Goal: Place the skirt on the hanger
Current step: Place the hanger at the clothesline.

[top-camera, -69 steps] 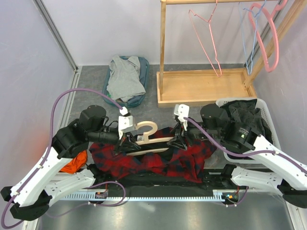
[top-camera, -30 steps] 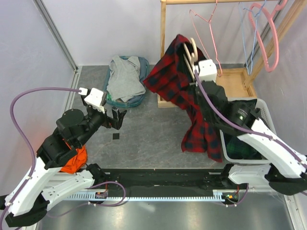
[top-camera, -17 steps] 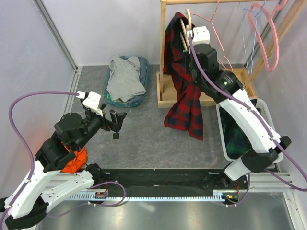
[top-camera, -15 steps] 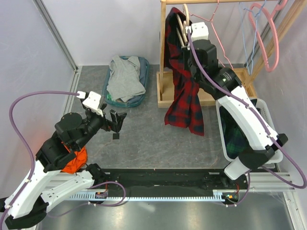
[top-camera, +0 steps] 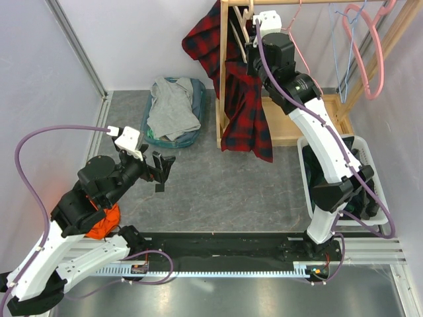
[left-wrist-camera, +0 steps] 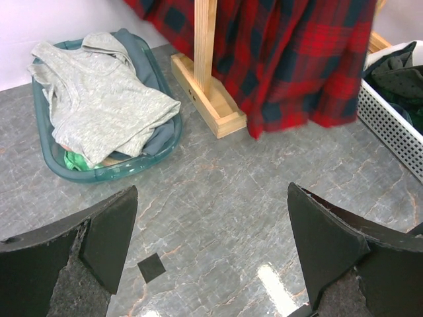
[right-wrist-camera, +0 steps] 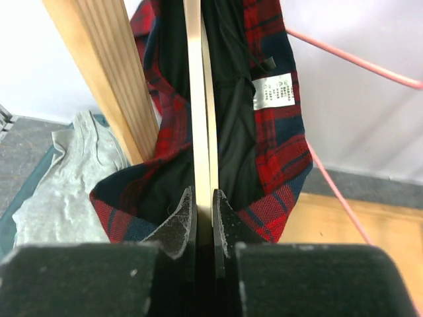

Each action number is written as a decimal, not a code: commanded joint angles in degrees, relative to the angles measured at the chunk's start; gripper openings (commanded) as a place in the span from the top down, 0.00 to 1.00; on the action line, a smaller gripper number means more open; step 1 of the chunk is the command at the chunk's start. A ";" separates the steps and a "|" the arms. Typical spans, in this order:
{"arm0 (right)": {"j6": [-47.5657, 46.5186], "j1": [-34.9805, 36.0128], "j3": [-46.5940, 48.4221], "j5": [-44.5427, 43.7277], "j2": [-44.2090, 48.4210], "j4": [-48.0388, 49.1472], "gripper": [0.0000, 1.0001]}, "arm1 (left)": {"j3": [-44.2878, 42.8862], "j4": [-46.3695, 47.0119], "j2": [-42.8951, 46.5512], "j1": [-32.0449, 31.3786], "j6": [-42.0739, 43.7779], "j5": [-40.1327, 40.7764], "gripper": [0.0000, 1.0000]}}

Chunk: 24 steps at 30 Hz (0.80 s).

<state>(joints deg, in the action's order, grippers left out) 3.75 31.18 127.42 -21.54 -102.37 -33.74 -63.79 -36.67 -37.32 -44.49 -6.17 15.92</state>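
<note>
The red plaid skirt (top-camera: pixel 244 112) hangs from a pale wooden hanger (top-camera: pixel 249 30) high up at the wooden rack's left post. My right gripper (top-camera: pixel 254 38) is shut on the hanger. In the right wrist view the hanger (right-wrist-camera: pixel 200 99) stands edge-on between the fingers of that gripper (right-wrist-camera: pixel 201 193), with the skirt (right-wrist-camera: pixel 277 145) draped on both sides. My left gripper (top-camera: pixel 163 165) hovers open over the grey floor at the left, holding nothing. Its wrist view shows the gripper (left-wrist-camera: pixel 211 191) wide apart and the skirt's hem (left-wrist-camera: pixel 291 59) beyond it.
The wooden rack (top-camera: pixel 284 119) holds pink wire hangers (top-camera: pixel 291 59) and a blue one (top-camera: pixel 340 59). A teal basket (top-camera: pixel 193 135) with a grey top sits at back left. A white basket (top-camera: pixel 309 172) of dark clothes stands at right. A small black square (left-wrist-camera: pixel 151 267) marks the floor.
The right arm has lifted the hanger and skirt from the near floor up to the rack's top. The left gripper let go of the hanger, drew back left, and now holds still, open.
</note>
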 commanded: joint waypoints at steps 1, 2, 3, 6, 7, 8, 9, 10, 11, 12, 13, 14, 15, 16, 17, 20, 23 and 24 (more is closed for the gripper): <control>0.73 -1.03 5.65 4.57 -2.22 8.51 1.00 | 0.33 1.69 0.41 -0.16 -2.44 -0.81 0.01; 0.73 -1.12 5.56 5.19 -2.48 8.51 1.00 | 0.42 1.60 0.41 -0.16 -2.53 -0.81 0.00; 0.82 -1.12 5.39 6.67 -2.75 8.51 1.00 | 0.42 1.51 0.41 -0.16 -2.61 -0.63 0.01; 1.08 -1.12 4.25 8.26 -3.01 8.42 1.00 | 0.51 1.60 0.06 -0.16 -3.14 0.33 0.00; 1.00 -1.12 3.90 8.44 -3.01 8.16 1.00 | 0.60 1.51 -0.38 -0.16 -3.58 0.60 0.01; 1.08 -1.12 3.20 8.79 -2.93 8.16 1.00 | 0.51 1.51 -0.73 -0.16 -3.84 0.95 0.00; 0.82 -1.21 2.76 9.23 -2.40 8.16 1.00 | 0.60 1.33 -0.91 -0.16 -4.02 1.30 0.01; 0.82 -1.21 2.40 8.97 -1.96 8.16 1.00 | 0.60 1.42 -1.17 -0.16 -4.63 1.39 0.01; 0.91 -1.12 1.96 8.97 -1.70 8.16 1.00 | 0.77 1.42 -1.96 -0.16 -4.98 1.57 0.01; 0.82 -1.12 1.79 8.62 -0.65 8.25 0.99 | 0.77 1.51 -2.14 -0.16 -5.34 1.92 0.01; 1.00 -1.12 1.52 7.40 -0.03 8.51 0.78 | 1.03 1.51 -2.58 -0.16 -6.12 2.27 0.01; 1.08 -1.29 1.61 6.78 0.58 8.42 0.62 | 1.30 1.51 -3.10 -0.16 -6.57 2.53 0.01; 1.17 -1.12 1.43 6.43 2.16 8.42 0.37 | 1.56 1.51 -3.54 -0.16 -7.44 3.32 0.01; 1.26 -1.12 1.17 4.86 3.04 8.77 0.28 | 1.74 1.51 -3.81 -0.16 -7.88 3.59 0.01; 1.52 -1.12 0.04 4.14 4.27 9.12 0.22 | 2.09 1.51 -4.51 -0.16 -8.24 3.76 0.01; 2.05 -1.12 -4.87 3.52 10.50 11.40 0.02 | 2.61 1.60 -5.57 -0.16 -9.64 4.12 0.01; 3.54 -1.03 -11.89 4.83 18.24 13.25 0.02 | 3.23 2.21 -6.53 -0.16 -10.26 3.94 0.01; 3.98 -1.12 -14.10 5.54 22.43 13.61 0.02 | 3.41 2.47 -6.88 -0.16 -10.70 4.20 0.01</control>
<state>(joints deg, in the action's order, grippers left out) 5.54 30.00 119.26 -16.56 -92.36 -26.13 -61.01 -36.67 -43.29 -44.49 -13.32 18.17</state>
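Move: The clothesline rod, where the held hanger's hook goes, is about 14 cm ahead of the right hand, 1 cm left and some 15 cm above it. The stand's left post meets the rod roughly 14 cm ahead and 6 cm left of this hand; the thin pink hanger hangs about 14 cm ahead and 10 cm right, its middle some 5 cm up. From the left hand, that spot on the rod is roughly 40 cm ahead, 17 cm right and 25 cm up. The hanger with the skirt, still pinched by the right hand, is eased about 3 cm forward and left and 1 cm down to set its hook on the rod; after a short hold there the fingers open wide and let go. That hand then backs off up and back, some 8 cm and slightly right, its fingers tipping up. The left hand, empty and open, sinks about 4 cm. ##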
